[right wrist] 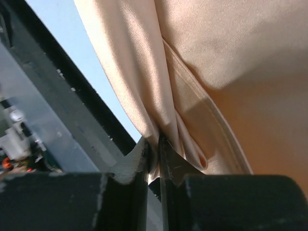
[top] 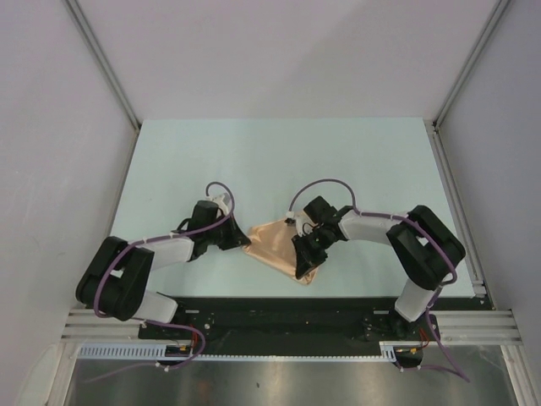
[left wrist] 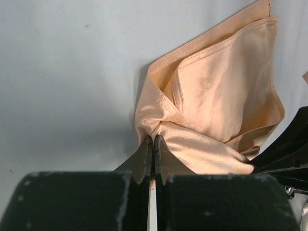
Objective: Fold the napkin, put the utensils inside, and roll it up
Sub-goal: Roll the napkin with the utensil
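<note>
The peach-orange napkin (top: 279, 248) lies folded over itself near the table's front edge, between the two arms. My left gripper (top: 243, 239) is shut on its left corner; the left wrist view shows the cloth (left wrist: 216, 96) pinched at the fingertips (left wrist: 153, 140) and bunched there. My right gripper (top: 302, 258) is shut on the napkin's right side, with folds of the cloth (right wrist: 159, 72) squeezed between its jaws (right wrist: 153, 144). No utensils show in any view.
The pale table (top: 279, 161) stretches behind the napkin, with grey walls and metal rails on both sides. The black base strip (top: 279, 313) and the table's front edge run just below the napkin and the right gripper.
</note>
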`<state>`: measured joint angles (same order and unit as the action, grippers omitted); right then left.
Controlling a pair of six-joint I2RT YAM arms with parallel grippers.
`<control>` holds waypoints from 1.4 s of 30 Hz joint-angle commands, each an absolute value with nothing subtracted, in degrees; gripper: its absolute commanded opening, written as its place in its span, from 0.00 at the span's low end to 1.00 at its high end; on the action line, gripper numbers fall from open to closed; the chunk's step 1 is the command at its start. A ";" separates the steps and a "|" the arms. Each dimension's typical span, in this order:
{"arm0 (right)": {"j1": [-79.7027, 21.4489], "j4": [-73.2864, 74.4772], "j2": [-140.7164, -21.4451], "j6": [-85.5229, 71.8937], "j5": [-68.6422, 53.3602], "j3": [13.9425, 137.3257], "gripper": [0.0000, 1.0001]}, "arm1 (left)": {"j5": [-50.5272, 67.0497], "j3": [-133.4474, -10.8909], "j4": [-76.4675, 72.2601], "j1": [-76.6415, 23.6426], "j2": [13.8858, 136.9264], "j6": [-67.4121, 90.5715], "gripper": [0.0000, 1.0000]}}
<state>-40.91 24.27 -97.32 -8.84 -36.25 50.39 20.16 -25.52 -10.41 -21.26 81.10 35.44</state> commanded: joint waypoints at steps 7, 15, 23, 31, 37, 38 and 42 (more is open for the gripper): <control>-33.06 29.62 -103.10 -7.82 -41.67 52.99 0.22 | 13.54 -28.91 -5.98 -21.27 84.99 30.50 0.00; -34.19 34.98 -94.49 -7.12 -37.98 61.69 0.52 | 14.85 -29.36 -6.07 -21.27 86.48 30.23 0.00; -49.55 27.80 -90.52 -3.96 -17.07 66.36 0.66 | 15.47 -29.88 -5.98 -21.27 86.84 30.32 0.00; -61.78 16.45 -97.46 2.62 8.51 65.04 0.72 | 16.17 -29.88 -6.06 -21.27 86.92 30.59 0.00; -63.63 14.86 -103.00 5.01 10.02 65.48 0.72 | 16.17 -29.97 -5.89 -21.27 86.66 30.76 0.00; -63.63 15.03 -103.44 4.92 9.67 65.39 0.72 | 16.26 -29.97 -5.89 -21.27 86.57 30.85 0.00; -63.20 15.73 -104.85 3.61 8.18 64.95 0.68 | 16.44 -30.15 -6.06 -21.27 86.49 31.02 0.00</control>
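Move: The next grip spot, the rolled edge of the napkin close beside the left gripper, lies about 8 cm left and 5 cm ahead of the right hand, at nearly its height. The left gripper's held end of the roll is some 11 cm left and 8 cm ahead of the right hand; the unrolled panel stretches some 10 cm ahead and 3 cm left. From the left hand, the spot is about 3 cm right and 3 cm back. Forward a little with slight downward travel at first, the right hand then opens off the roll's near-right end, arcs some 9 cm up, and swings about 8 cm left past its starting line before coming down with wide-open fingers around the rolled edge beside the left gripper. Its fingertips tip forward some 45 degrees. The left hand keeps its pinch, barely shifting. ##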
